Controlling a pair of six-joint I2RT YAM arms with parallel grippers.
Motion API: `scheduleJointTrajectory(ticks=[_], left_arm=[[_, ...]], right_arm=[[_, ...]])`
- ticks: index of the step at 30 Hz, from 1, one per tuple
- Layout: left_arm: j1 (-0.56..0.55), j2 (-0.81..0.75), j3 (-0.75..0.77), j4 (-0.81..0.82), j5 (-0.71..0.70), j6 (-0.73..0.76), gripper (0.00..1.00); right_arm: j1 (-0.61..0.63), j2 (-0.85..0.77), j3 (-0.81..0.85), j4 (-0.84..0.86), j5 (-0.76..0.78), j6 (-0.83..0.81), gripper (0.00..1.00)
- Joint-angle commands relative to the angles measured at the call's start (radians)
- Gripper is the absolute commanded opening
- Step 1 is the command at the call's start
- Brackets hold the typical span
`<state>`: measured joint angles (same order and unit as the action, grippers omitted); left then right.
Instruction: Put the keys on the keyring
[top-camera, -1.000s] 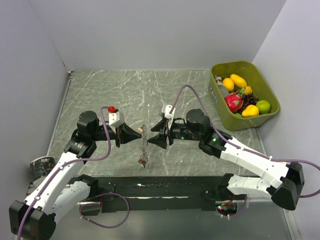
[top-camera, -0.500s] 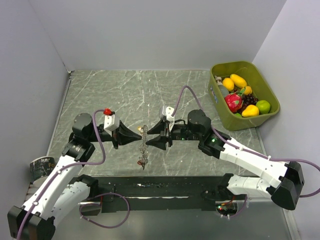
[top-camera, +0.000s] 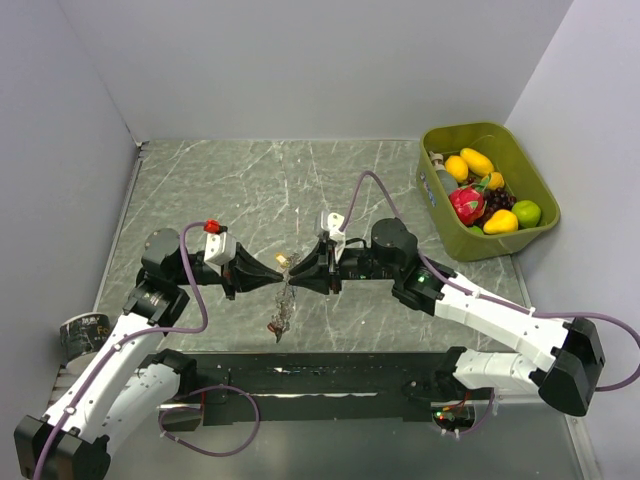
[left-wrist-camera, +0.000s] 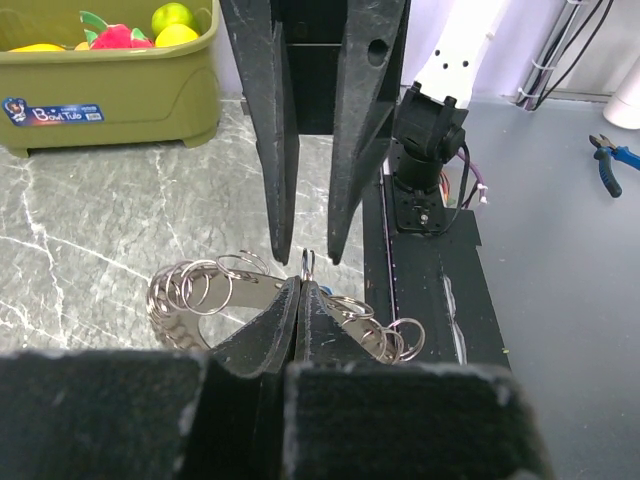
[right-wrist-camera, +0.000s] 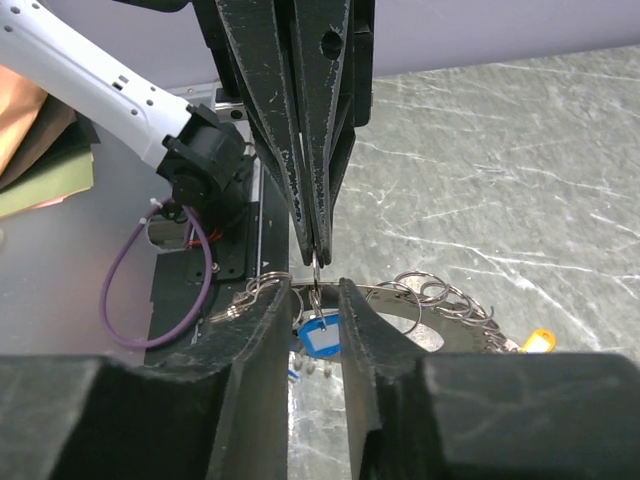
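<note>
The keyring (top-camera: 285, 300) hangs in mid-air between both arms, a metal band strung with several small rings (left-wrist-camera: 190, 290). My left gripper (top-camera: 281, 275) is shut on a thin ring at the keyring's top (right-wrist-camera: 315, 268). A blue-tagged key (right-wrist-camera: 320, 335) dangles from that ring. My right gripper (right-wrist-camera: 315, 300) faces the left one tip to tip, with its fingers (right-wrist-camera: 365, 320) standing on either side of the blue tag and a narrow gap left. A yellow tag (right-wrist-camera: 541, 340) hangs further along the band, and a red tag (right-wrist-camera: 225, 312) sits at the other end.
An olive bin (top-camera: 432, 205) of toy fruit stands at the table's back right. The black base plate (top-camera: 320, 375) of the arms runs along the near edge. A small roll (top-camera: 80, 335) sits by the left arm. Grey walls close the table on three sides.
The right gripper edged toward the left one until their tips meet at the keyring. The right jaws narrowed around the blue tag. The keyring swung slightly left.
</note>
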<state>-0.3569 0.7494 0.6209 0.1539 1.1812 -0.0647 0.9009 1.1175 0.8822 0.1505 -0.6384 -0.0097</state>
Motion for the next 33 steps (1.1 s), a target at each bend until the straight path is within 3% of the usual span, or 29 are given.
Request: scheduleJointTrajectory(ticks=[1, 4, 8, 16, 20, 22, 26, 29, 33], left_arm=[[-0.004, -0.019, 0.007, 0.067, 0.026, 0.002, 0.01], [-0.004, -0.018, 0.007, 0.070, 0.029, -0.003, 0.01], [-0.004, -0.019, 0.007, 0.072, 0.029, -0.004, 0.01], [-0.005, -0.019, 0.011, 0.053, 0.017, 0.008, 0.01], [-0.005, -0.001, 0.030, -0.003, -0.023, 0.048, 0.01], [-0.010, 0.022, 0.054, -0.051, -0.037, 0.092, 0.08], [-0.019, 0.074, 0.100, -0.151, -0.060, 0.160, 0.36], [-0.030, 0.099, 0.157, -0.299, -0.103, 0.267, 0.50], [-0.086, 0.126, 0.189, -0.309, -0.140, 0.285, 0.62]], right_arm=[[0.007, 0.005, 0.008, 0.069, -0.018, 0.032, 0.29], [0.006, 0.016, 0.012, 0.073, -0.027, 0.043, 0.20], [0.006, 0.047, 0.040, 0.054, -0.029, 0.062, 0.00], [0.006, 0.061, 0.077, -0.015, -0.015, 0.040, 0.00], [0.006, 0.053, 0.133, -0.138, 0.023, -0.051, 0.00], [0.006, 0.053, 0.174, -0.248, 0.040, -0.116, 0.00], [0.004, 0.059, 0.248, -0.437, 0.074, -0.222, 0.00], [0.004, 0.080, 0.310, -0.575, 0.092, -0.298, 0.00], [0.004, 0.126, 0.389, -0.719, 0.132, -0.351, 0.00]])
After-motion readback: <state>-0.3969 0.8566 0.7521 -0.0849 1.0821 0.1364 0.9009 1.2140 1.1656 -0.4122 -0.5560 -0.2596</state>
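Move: The part of the keyring pinched in the shut left fingertips lies about 1 cm left of the half-open right hand and 1 cm below it, level fore-and-aft. The hoop hangs under it, its middle about 5 cm below the left hand and 1 cm ahead; a blue tag hangs about 3 cm below the left hand. On the table, the yellow-tagged key lies some 12 cm ahead of the right hand, 1 cm left and roughly 20 cm down. Ease the right gripper barely 1 cm left and down and shut its fingers on the keyring beside the left fingertips, while the left keeps its hold. Then open the left fingers to let go, shifting that hand about 2 cm forward, and draw the right gripper some 2.5 cm to the right, slightly down and forward, tipping its fingers down about 20 degrees. ##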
